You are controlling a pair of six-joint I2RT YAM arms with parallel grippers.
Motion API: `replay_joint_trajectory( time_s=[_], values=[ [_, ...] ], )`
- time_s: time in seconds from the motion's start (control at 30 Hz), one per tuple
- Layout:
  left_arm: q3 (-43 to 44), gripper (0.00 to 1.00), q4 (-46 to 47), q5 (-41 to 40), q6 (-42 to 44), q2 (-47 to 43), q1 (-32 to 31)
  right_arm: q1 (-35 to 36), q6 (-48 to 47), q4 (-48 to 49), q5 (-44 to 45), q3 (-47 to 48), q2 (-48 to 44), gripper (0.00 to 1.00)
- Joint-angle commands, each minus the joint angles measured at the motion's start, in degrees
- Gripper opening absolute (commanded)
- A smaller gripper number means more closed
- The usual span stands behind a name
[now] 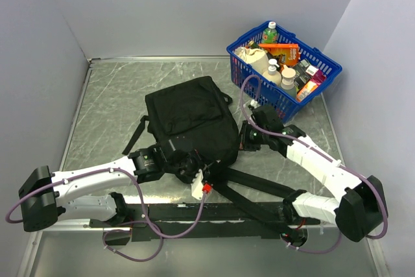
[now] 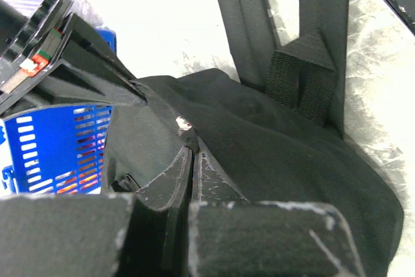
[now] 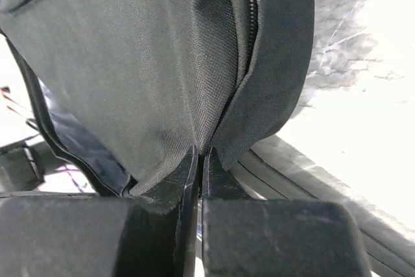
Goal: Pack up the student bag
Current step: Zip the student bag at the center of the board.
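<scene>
The student bag [image 1: 191, 118], a soft black backpack, lies flat in the middle of the table, its long straps [image 1: 259, 189] trailing toward the near edge. My left gripper [image 1: 194, 168] is at the bag's near edge. In the left wrist view its jaws [image 2: 192, 152] are shut, pinching a ridge of the bag's fabric [image 2: 272, 154]. My right gripper [image 1: 241, 137] is at the bag's right side. The right wrist view shows that gripper [image 3: 200, 155] shut on a fold of the bag [image 3: 130, 63], just beside the zipper [image 3: 251, 11].
A blue plastic mesh basket [image 1: 275, 98] holding bottles and packets stands at the back right, close behind the right arm; the left wrist view has it at the left [image 2: 52, 154]. Grey walls enclose the table on three sides.
</scene>
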Motion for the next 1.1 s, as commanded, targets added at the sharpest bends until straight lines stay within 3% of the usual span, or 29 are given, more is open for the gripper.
replay_joint_trajectory(
  time_s=[0.0,0.27,0.63,0.73,0.77,0.8,0.83,0.87,0.93,1.07],
  values=[
    [0.1,0.01,-0.6,2.9,-0.9,-1.2,-0.5,-3.6,-8.9,-2.7,11.5,4.9,2.5,0.00],
    [0.5,0.01,-2.8,2.5,-1.6,-2.3,-0.5,-11.7,-14.9,-1.0,15.0,10.0,9.1,0.00],
    [1.3,0.01,-7.6,3.6,-2.1,-4.6,-0.5,-13.6,-19.9,-1.1,22.7,24.8,22.2,0.00],
    [1.0,0.01,-7.8,3.5,-2.6,-4.9,-0.6,-13.5,-18.1,-3.5,20.0,28.9,24.9,0.20],
    [0.6,0.01,-7.4,3.2,-2.6,-5.0,-0.5,-13.0,-17.1,-3.1,19.5,28.2,22.4,0.51],
    [0.3,0.01,-6.9,2.2,-2.7,-5.1,-0.5,-12.6,-16.3,-2.4,17.6,25.5,20.8,0.61],
    [-0.1,0.01,-5.4,1.7,-2.8,-5.1,-0.5,-12.2,-14.5,-1.9,16.4,24.0,19.0,0.88],
    [-0.8,0.01,-4.8,1.4,-3.4,-5.1,-0.5,-12.0,-13.4,-1.7,15.6,22.5,15.5,1.00],
    [-1.2,0.01,-2.7,0.2,-4.2,-5.0,-0.4,-10.7,-10.1,-1.0,11.4,17.0,11.4,1.00],
    [-2.0,0.01,2.9,-2.6,-9.6,-4.2,0.1,-1.1,-4.9,0.2,8.7,9.9,1.0,1.00]
  ],
)
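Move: At the bag's right-hand edge, the right fingers are already shut on the zipper edge, with the blue basket about 27 cm ahead and 16 cm to the right, and the strap loop some 18 cm ahead and 4 cm left. The bag's middle lies about 10 cm ahead and 18 cm left, slightly lower. From the left hand, which holds the zipper end, the pinched zipper edge is about 11 cm right and 5 cm ahead, and the bag's middle 15 cm ahead and 5 cm left. Dragging the pinched zipper edge about 13 cm forward and 7 cm to the right, towards the basket, the right hand tips its fingers some 20 degrees steeper, opens wide and lets go, then draws back about 3.5 cm while rising. The left hand keeps its pinch on the zipper end as an anchor and eases about 2 cm left. ##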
